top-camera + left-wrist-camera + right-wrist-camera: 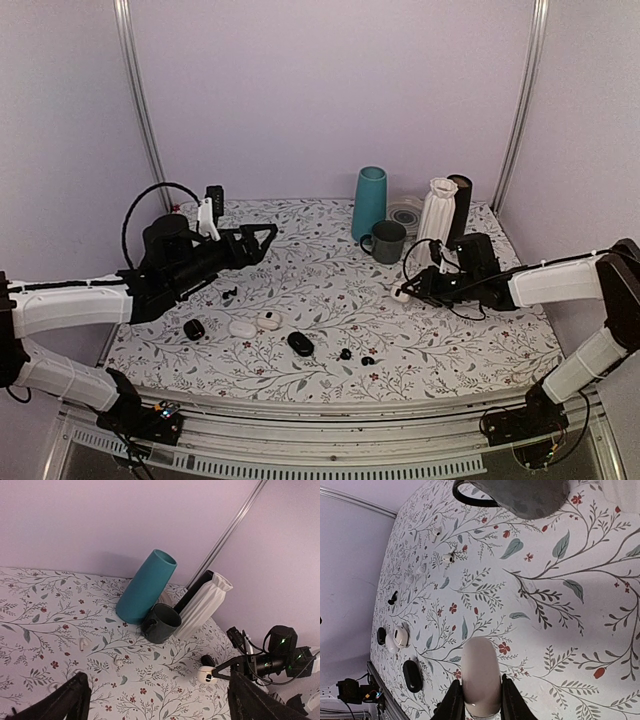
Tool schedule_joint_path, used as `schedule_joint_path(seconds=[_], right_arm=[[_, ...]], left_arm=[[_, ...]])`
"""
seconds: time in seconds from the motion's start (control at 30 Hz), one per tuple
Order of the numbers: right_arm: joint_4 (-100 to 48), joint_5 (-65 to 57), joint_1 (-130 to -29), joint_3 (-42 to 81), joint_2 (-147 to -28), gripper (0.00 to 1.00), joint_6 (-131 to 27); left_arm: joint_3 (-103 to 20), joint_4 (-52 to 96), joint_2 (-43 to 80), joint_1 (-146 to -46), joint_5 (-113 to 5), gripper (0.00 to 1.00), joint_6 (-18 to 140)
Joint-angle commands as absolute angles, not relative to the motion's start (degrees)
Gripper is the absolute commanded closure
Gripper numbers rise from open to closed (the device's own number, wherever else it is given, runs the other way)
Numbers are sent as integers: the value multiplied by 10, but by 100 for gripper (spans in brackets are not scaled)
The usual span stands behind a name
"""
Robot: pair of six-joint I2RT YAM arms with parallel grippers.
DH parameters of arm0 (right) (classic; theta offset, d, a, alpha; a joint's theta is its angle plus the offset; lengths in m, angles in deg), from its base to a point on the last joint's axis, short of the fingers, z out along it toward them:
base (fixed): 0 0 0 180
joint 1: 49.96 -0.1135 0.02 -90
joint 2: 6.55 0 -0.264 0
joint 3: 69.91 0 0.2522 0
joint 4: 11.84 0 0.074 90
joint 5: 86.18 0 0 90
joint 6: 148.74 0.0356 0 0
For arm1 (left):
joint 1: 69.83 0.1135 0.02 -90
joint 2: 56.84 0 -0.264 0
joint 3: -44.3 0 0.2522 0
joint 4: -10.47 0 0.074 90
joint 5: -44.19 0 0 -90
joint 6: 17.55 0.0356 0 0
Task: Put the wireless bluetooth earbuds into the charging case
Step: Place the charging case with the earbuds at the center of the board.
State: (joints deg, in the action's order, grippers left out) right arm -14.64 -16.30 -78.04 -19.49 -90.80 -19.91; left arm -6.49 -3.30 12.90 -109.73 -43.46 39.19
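Two tiny black earbuds (345,353) (368,360) lie on the floral cloth near the front middle, with a black oval case (300,343) to their left. My right gripper (403,292) (480,684) is shut on a white pebble-shaped charging case (481,672) (205,674), held low over the cloth right of centre. The case looks closed. My left gripper (264,242) (160,702) hovers open at the back left with nothing between its fingers. Both grippers are well away from the black earbuds.
Two white cases (242,328) (268,320) and a round black piece (194,328) lie front left. A small black piece (230,293) sits behind them. Two white earbuds (82,643) (118,661) lie mid-cloth. A teal vase (369,203), dark mug (387,241) and white ribbed vase (437,210) stand at the back.
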Motion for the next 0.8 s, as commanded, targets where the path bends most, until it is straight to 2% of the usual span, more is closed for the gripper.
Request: schedule_joint_path(seconds=[0.0,0.77], right_arm=[[-115,-169,-776,-185,-953,97,-190],[-91,-193,-767,-153,-1058,96,-175]], left_arm=[[-33,-25,95,-1089,-422,4,414],[-17,-21,58,-1082,-450,4,440]])
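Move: The right hand already holds the closed-in charging case; the bare board it goes to lies about 7 cm below, some 1 cm ahead and 2 cm left. From this hand the grey mug stands about 15 cm ahead and 2 cm left, the right black case 5 cm ahead and 10 cm right, and the black earbuds 11 cm back and 10 cm left. From the left hand that board spot is about 30 cm right, level ahead, 24 cm below. Lower the right gripper almost straight down, about 5.5 cm, towards the bare board short of the mug, quickly at first, then easing off with a drift of some 1.5 cm forward and left. Keep the charging case pinched and let the fingers tip down under 10 degrees. Draw the open, empty left gripper about 2.5 cm back and left, away from the case. ##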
